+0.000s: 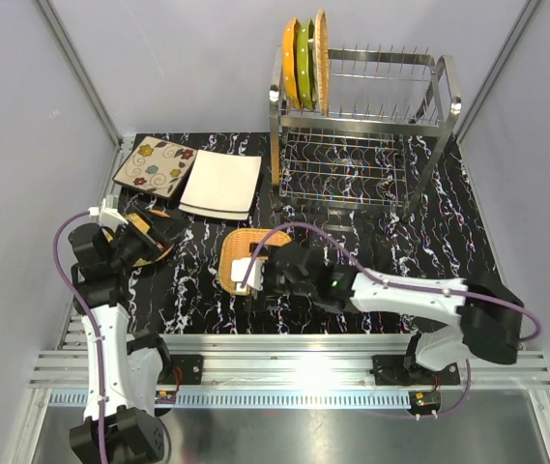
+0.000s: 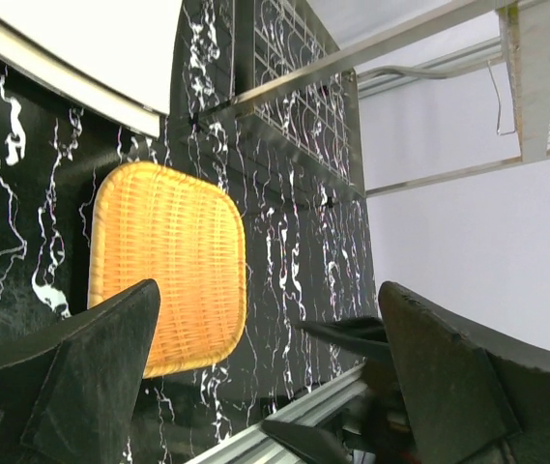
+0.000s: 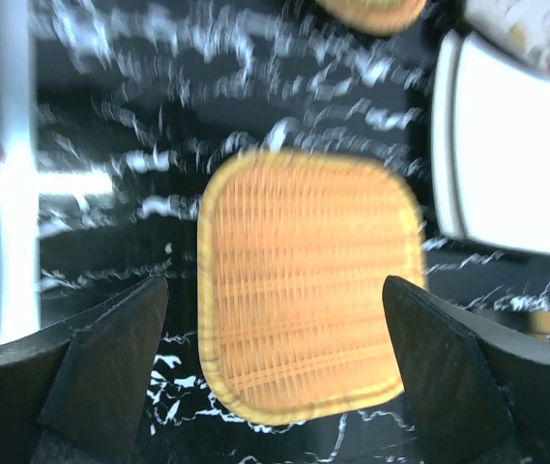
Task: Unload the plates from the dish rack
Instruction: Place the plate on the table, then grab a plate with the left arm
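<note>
The steel wire dish rack (image 1: pixel 366 130) stands at the back right, its frame also in the left wrist view (image 2: pixel 371 48). An orange plate (image 1: pixel 291 60), a green plate (image 1: pixel 304 63) and a round wicker plate (image 1: pixel 322 58) stand upright in its top tier. A rounded-square wicker plate (image 1: pixel 239 250) (image 2: pixel 168 261) (image 3: pixel 308 280) lies flat on the table. My right gripper (image 1: pixel 253 273) (image 3: pixel 275 358) hovers open just above it, gripping nothing. My left gripper (image 1: pixel 146 237) (image 2: pixel 270 372) is open at the left, over another wicker plate (image 1: pixel 163 237) (image 3: pixel 371 10).
A square floral plate (image 1: pixel 155 166) and a square white plate (image 1: pixel 220 183) (image 3: pixel 516 155) (image 2: pixel 81 48) lie flat at the back left. The table top is black marble-patterned (image 1: pixel 390 242). An aluminium rail (image 1: pixel 294 350) runs along the near edge. Grey walls enclose the sides.
</note>
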`<state>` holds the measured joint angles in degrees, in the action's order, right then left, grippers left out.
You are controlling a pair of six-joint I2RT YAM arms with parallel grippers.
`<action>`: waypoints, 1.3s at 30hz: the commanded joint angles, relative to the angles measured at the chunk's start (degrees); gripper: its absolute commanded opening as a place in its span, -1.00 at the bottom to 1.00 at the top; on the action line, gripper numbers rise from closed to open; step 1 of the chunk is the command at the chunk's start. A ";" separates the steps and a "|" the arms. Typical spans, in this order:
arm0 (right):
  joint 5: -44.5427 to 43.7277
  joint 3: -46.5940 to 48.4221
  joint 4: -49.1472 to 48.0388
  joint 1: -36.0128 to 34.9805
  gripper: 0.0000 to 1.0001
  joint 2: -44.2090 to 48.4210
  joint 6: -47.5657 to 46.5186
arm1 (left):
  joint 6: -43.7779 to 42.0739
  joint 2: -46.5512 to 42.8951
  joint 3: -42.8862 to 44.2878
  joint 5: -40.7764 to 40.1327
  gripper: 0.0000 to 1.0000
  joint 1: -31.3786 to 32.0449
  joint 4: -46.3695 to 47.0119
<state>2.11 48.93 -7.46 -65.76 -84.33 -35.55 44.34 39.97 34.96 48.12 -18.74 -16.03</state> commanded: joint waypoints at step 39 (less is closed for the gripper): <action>37.18 3.10 31.99 58.64 0.99 25.54 25.97 | -17.71 67.00 103.03 -58.58 0.20 59.26 -10.96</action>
<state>38.70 50.87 27.22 -7.44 -60.12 -9.08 27.27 108.01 136.14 -9.47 39.92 -35.27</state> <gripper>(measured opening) 0.994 0.607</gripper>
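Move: The woven plate, rightmost of the three standing in the rack, lies about 25 cm ahead of the empty left hand, 29 cm to its right and 25 cm higher; the green plate is some 3 cm left of it, the orange one 6 cm left. From the right hand that woven plate is roughly 34 cm ahead, 18 cm right and 35 cm up, while the wicker plate on the table sits about 12 cm below, 4 cm ahead and 2 cm left. Rightward and up, then forward, the left hand sweeps from beside the table plates to just in front of the rack's woven plate, some 26 cm right and 23 cm up, rolling about 35 degrees as its fingers narrow to a bit over half open, without closing on anything. The right hand, still wide open, rises off the wicker plate, then swings about 25 cm right and slightly forward, sinking somewhat and rolling. ##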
